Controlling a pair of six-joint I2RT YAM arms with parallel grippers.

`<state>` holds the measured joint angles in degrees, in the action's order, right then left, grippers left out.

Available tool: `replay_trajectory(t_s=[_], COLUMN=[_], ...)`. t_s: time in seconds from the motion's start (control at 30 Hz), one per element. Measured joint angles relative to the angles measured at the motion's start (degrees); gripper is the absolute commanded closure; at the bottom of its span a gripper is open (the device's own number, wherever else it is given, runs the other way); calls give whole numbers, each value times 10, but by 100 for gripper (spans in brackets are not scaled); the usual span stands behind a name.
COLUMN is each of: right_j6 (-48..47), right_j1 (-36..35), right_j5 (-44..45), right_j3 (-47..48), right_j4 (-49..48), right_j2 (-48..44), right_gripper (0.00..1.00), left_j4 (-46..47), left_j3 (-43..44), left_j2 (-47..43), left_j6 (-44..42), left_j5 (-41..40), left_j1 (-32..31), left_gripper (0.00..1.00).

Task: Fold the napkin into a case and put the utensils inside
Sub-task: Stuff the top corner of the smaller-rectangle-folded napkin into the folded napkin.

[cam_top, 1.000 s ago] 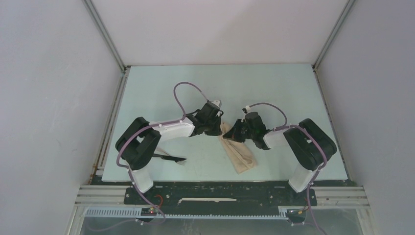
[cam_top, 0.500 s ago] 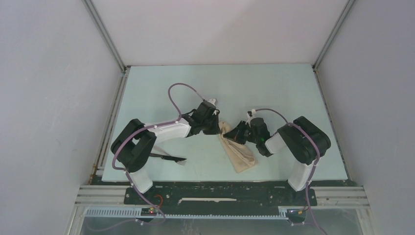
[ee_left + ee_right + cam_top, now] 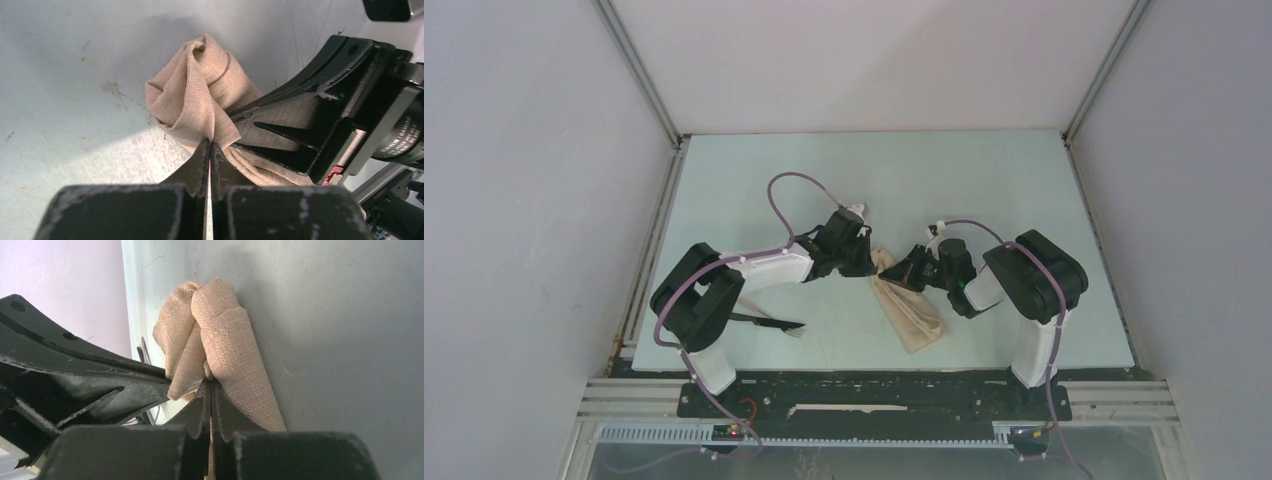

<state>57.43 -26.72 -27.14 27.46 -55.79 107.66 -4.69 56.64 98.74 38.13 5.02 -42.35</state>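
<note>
The tan napkin [image 3: 914,315] lies as a narrow folded strip, slanting from mid-table toward the near edge. Its far end is bunched up between both grippers. My left gripper [image 3: 874,263] comes in from the left and is shut, its tips [image 3: 209,145] pinching a fold of the napkin [image 3: 200,85]. My right gripper [image 3: 901,272] faces it from the right, also shut, nipping the cloth [image 3: 225,335] at its tips [image 3: 210,385]. Dark utensils [image 3: 769,322] lie on the table beside the left arm's base, apart from the napkin.
The pale green table [image 3: 984,180] is bounded by metal rails at the left [image 3: 649,250] and right, with white walls behind. The two wrists almost touch over the napkin's far end. The other gripper's black finger [image 3: 310,120] fills the right of the left wrist view.
The right arm's elbow has swung left and inward, turning its gripper slightly. The left arm shifted a little left. The napkin strip lies as before.
</note>
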Motion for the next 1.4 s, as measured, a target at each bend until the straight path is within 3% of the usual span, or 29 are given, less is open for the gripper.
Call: replay_trajectory(t_s=[0.23, 0.57, 0.73, 1.0, 1.27, 1.4], right_j6=[3, -14, -14, -9, -27, -24], right_j1=[-13, -22, -38, -27, -7, -1], right_j5=[-2, 23, 26, 0, -26, -35], right_j3=[14, 14, 54, 62, 31, 29], right_j4=[-48, -44, -19, 13, 42, 28], right_j2=[32, 13, 45, 39, -2, -2], right_gripper=[100, 98, 93, 72, 67, 71], left_j4=[4, 8, 6, 5, 7, 8], left_j3=[-1, -11, -24, -28, -63, -63], left_j2=[0, -3, -12, -24, -36, -39], left_j6=[1, 16, 20, 29, 39, 39], left_j5=[2, -3, -9, -18, -23, -24], left_j1=[0, 4, 5, 12, 24, 25], left_gripper=[100, 100, 100, 100, 100, 100])
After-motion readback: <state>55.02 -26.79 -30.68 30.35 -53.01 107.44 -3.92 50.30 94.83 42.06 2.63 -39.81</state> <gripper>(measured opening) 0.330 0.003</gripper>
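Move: The left gripper already pinches the edge of the left layer at the fold opening, which lies about 2 cm to its right. From the closed right gripper the opening is about 1 cm ahead and 1 cm left, just below the tips. The napkin's rounded top end is some 4 cm ahead of the right gripper and 1 cm left; its near end is about 15 cm back and 9 cm right, 2 cm lower. Push the closed right gripper left about 3 cm and slightly forward into the fold opening, then open its fingers to about a third and ease back right some 2 cm and a little back, still close over the fold. Meanwhile keep the left pinch on the layer's edge and draw it left about 3.5 cm, sinking about a centimetre towards the end. ##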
